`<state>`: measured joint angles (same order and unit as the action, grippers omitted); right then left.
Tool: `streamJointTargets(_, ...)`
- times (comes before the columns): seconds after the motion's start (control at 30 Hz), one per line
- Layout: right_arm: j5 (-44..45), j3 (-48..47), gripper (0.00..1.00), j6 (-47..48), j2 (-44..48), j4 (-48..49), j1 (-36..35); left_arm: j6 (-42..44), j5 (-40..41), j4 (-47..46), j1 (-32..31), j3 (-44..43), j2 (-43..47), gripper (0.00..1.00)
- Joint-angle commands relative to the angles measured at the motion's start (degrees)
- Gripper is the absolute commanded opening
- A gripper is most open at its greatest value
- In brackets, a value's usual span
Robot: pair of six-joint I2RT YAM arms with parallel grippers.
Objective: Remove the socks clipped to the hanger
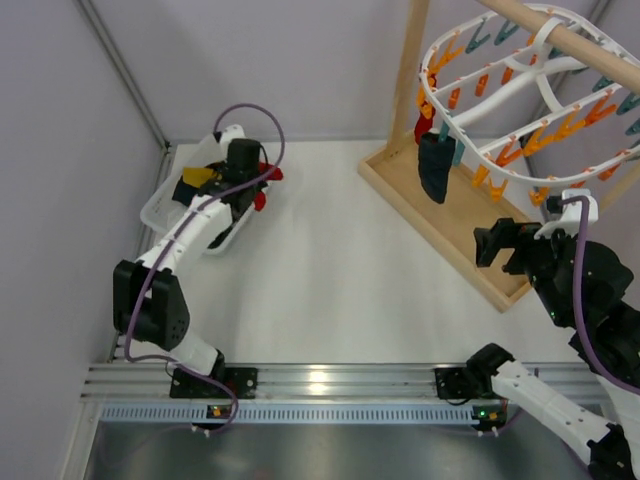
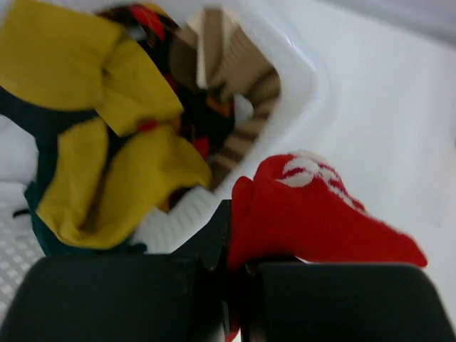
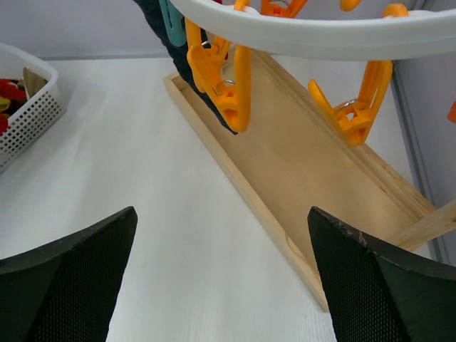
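The white oval hanger [image 1: 520,90] hangs from the wooden stand at the right, ringed with orange and teal clips. A dark navy sock [image 1: 435,165] dangles from a clip on its left side, with a bit of red fabric [image 1: 420,128] behind it. My right gripper [image 1: 495,245] is open and holds nothing, below the hanger's rim [image 3: 320,32] and to the right of the navy sock [image 3: 178,53]. My left gripper [image 1: 255,190] is shut on a red sock [image 2: 313,214] with a white mark, at the edge of the white basket [image 2: 299,92]. Mustard yellow socks [image 2: 107,128] lie inside the basket.
The wooden stand's tray base [image 3: 306,171] runs diagonally under the hanger, its post at the far end. The basket [image 1: 160,205] stands at the back left by the wall and also holds a brown-striped sock [image 2: 242,78]. Orange clips [image 3: 221,85] hang ahead of my right gripper.
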<state>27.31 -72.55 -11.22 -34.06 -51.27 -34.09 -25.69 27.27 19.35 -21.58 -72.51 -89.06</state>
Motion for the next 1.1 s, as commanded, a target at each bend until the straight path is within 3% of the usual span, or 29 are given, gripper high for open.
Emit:
streamJointTargets(0.0, -2.09, 0.57, 0.99, -0.99, 1.37, -0.5, -0.81, -2.34, -6.17, 0.94, 7.86, -7.72, -3.38, 0.0)
streamJointTargets(0.1, -2.26, 0.13, 1.0, -0.91, 1.81, -0.85, -0.81, -3.31, -7.4, 2.53, 12.95, -15.01, -9.79, 0.0)
streamJointTargets(0.2, -2.26, 0.4, 0.99, -0.64, 1.98, -0.85, -0.81, -3.13, -6.09, 6.02, 14.9, -23.43, -15.25, 0.16)
streamJointTargets(0.23, -2.26, 0.66, 0.99, -0.55, 2.07, -0.85, -0.89, -3.05, -6.08, 7.0, 14.99, -24.68, -16.14, 0.24)
streamJointTargets(0.3, -2.09, 1.27, 0.99, -0.47, 2.07, -0.68, -0.81, -3.92, -6.61, 7.28, 14.99, -25.14, -16.24, 0.78)
streamJointTargets(0.33, -1.91, 1.36, 0.99, -0.55, 2.16, -0.59, -0.81, -4.54, -6.26, 7.28, 14.99, -23.83, -15.71, 0.87)
streamJointTargets(0.4, -1.65, 1.54, 0.99, -0.47, 2.16, -0.15, -0.81, -5.76, -5.13, 7.28, 14.99, -22.68, -14.23, 0.94)
streamJointTargets(0.6, -1.38, 1.27, 0.99, -0.46, 2.16, -0.33, -0.81, -6.39, -9.41, 6.92, 13.86, -18.11, -7.38, 0.98)
streamJointTargets(0.73, -1.82, 2.41, 0.99, -1.52, 4.17, 0.81, -0.81, 0.01, -14.51, 6.57, 5.52, -20.82, -6.92, 0.98)
streamJointTargets(0.8, -2.52, 3.38, 0.99, -2.04, 5.49, 1.51, -0.81, 2.56, -23.19, 6.23, -0.37, -22.58, -8.93, 0.98)
streamJointTargets(0.87, -4.01, 4.43, 0.99, -1.79, 8.39, 4.4, -0.81, 3.89, -38.34, 4.3, -4.5, -25.22, -10.87, 0.98)
streamJointTargets(0.97, -8.06, 6.54, 0.99, -1.87, 12.35, 8.19, -0.81, 6.86, -47.36, -0.26, -9.59, -28.39, -14.65, 0.98)
streamJointTargets(1.0, -9.02, 6.9, 1.0, -2.57, 13.05, 8.46, -0.81, 7.49, -52.7, -3.33, -10.57, -27.34, -14.92, 0.98)
streamJointTargets(1.07, -9.64, 7.08, 1.0, -2.75, 14.11, 8.29, -0.81, 8.72, -55.2, -13.68, -13.73, -24.97, -14.48, 0.98)
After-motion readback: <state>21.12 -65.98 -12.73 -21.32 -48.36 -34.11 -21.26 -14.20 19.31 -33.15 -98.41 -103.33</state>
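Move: Ahead and to the left of the left hand, which holds the red sock, sits the white basket; its middle is about 3 cm farther out, 12 cm left and some 14 cm lower. In it, the yellow sock lies roughly 4 cm ahead and 12 cm left, the brown striped sock about 9 cm ahead and 4 cm left, both some 13 cm below. From the right hand, the basket is about 25 cm ahead, 53 cm left and 31 cm down. Carrying the red sock about 10 cm forward and as far left over the basket, the left hand spreads its fingers wide and lets go. Empty, it then swings fast to the right, some 30 cm, drawing back and rising while turning about 60 degrees clockwise, away from the basket towards the dark sock on the hanger. The right hand, open, eases back some 3 cm late on. ##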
